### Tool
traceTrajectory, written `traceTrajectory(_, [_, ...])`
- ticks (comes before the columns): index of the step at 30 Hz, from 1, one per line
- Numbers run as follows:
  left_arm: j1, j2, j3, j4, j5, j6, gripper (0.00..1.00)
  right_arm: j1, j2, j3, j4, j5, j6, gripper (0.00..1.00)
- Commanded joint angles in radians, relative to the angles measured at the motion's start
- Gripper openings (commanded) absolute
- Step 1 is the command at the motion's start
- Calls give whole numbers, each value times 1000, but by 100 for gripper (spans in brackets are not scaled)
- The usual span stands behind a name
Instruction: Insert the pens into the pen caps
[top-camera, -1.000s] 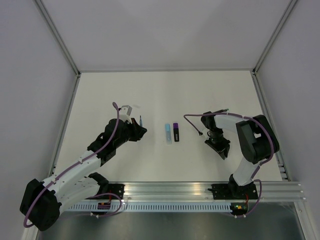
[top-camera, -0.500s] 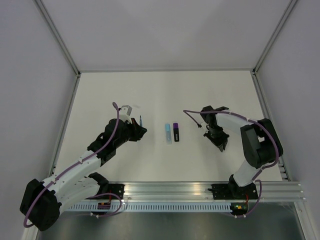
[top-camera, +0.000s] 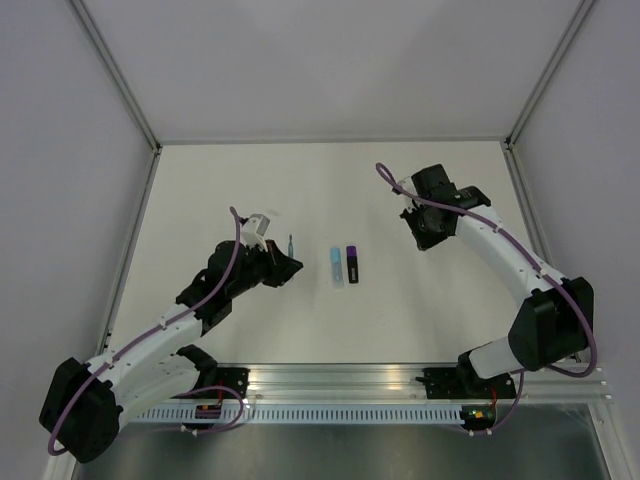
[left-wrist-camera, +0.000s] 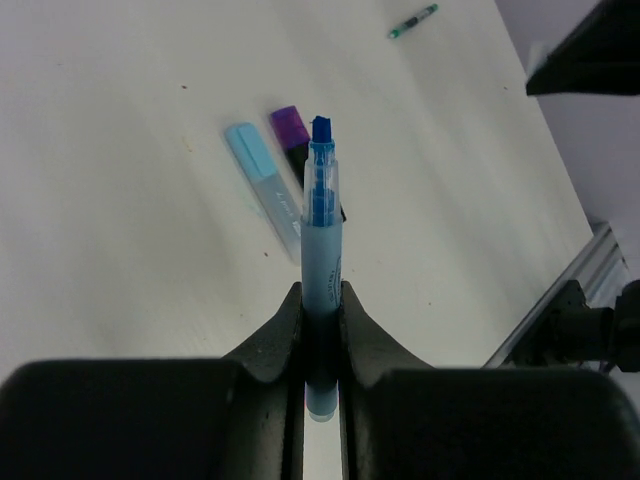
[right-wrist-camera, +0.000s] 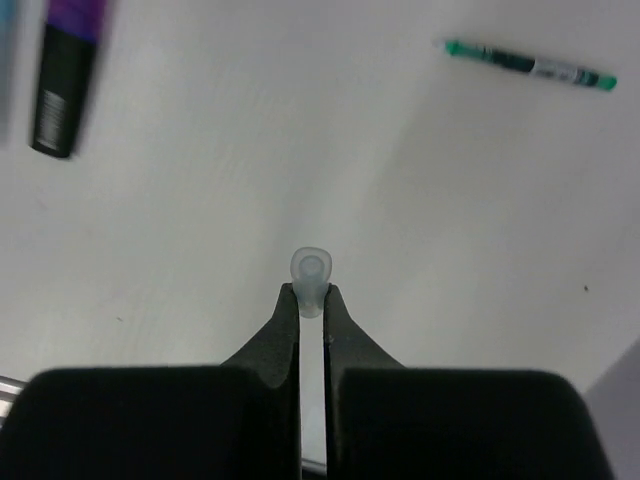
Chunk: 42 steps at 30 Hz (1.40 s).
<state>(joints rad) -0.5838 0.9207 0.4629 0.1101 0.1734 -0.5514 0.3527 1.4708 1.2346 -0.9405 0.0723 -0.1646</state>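
My left gripper (left-wrist-camera: 321, 290) is shut on a light blue pen (left-wrist-camera: 322, 240) whose bare dark blue tip points away from the wrist. From above, that pen (top-camera: 290, 243) sticks out beyond the left gripper (top-camera: 287, 265). My right gripper (right-wrist-camera: 312, 292) is shut on a small translucent pale blue pen cap (right-wrist-camera: 312, 270), held above the table with its end facing the camera. The right gripper (top-camera: 424, 236) hangs right of centre. A light blue marker (top-camera: 336, 266) and a black-and-purple marker (top-camera: 352, 264) lie side by side mid-table. A thin green pen (right-wrist-camera: 530, 65) lies further off, hidden by the arm in the top view.
The table is a white surface with walls on three sides. An aluminium rail (top-camera: 400, 385) carrying both arm bases runs along the near edge. The right arm's cable (top-camera: 392, 183) loops above its wrist.
The right gripper has closed on the cap and lifted and swung away from the near right toward the far middle. The left gripper with its pen has shifted slightly right.
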Motion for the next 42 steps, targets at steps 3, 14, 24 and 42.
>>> traceTrajectory(3, [2, -34, -38, 200, 225, 1, 2, 8, -93, 63, 248, -258, 264, 0])
traceTrajectory(14, [-19, -40, -106, 526, 586, -59, 2, 268, -372, -216, 884, -333, 571, 0])
traceTrajectory(24, [-62, 10, -101, 603, 640, -97, 2, 376, -498, -385, 1055, -359, 576, 0])
traceTrajectory(42, [-65, 27, -99, 612, 652, -97, 2, 465, -497, -428, 1223, -405, 596, 0])
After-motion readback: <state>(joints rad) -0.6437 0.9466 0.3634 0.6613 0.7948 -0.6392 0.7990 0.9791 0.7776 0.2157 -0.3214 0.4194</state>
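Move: The left hand holds the blue pen; the clear cap it must meet, in the right fingers, lies about 32 cm right, 4 cm ahead and a touch lower. From the right hand, the pen is 32 cm left, 4 cm back and 3 cm higher. On the table 13 cm below the right hand, the purple marker lies 17 cm left and the blue highlighter 22 cm left, both about 1 cm ahead. Right hand swings its cap some 22 cm left and up towards the pen; left hand backs off 10 cm, rising. ##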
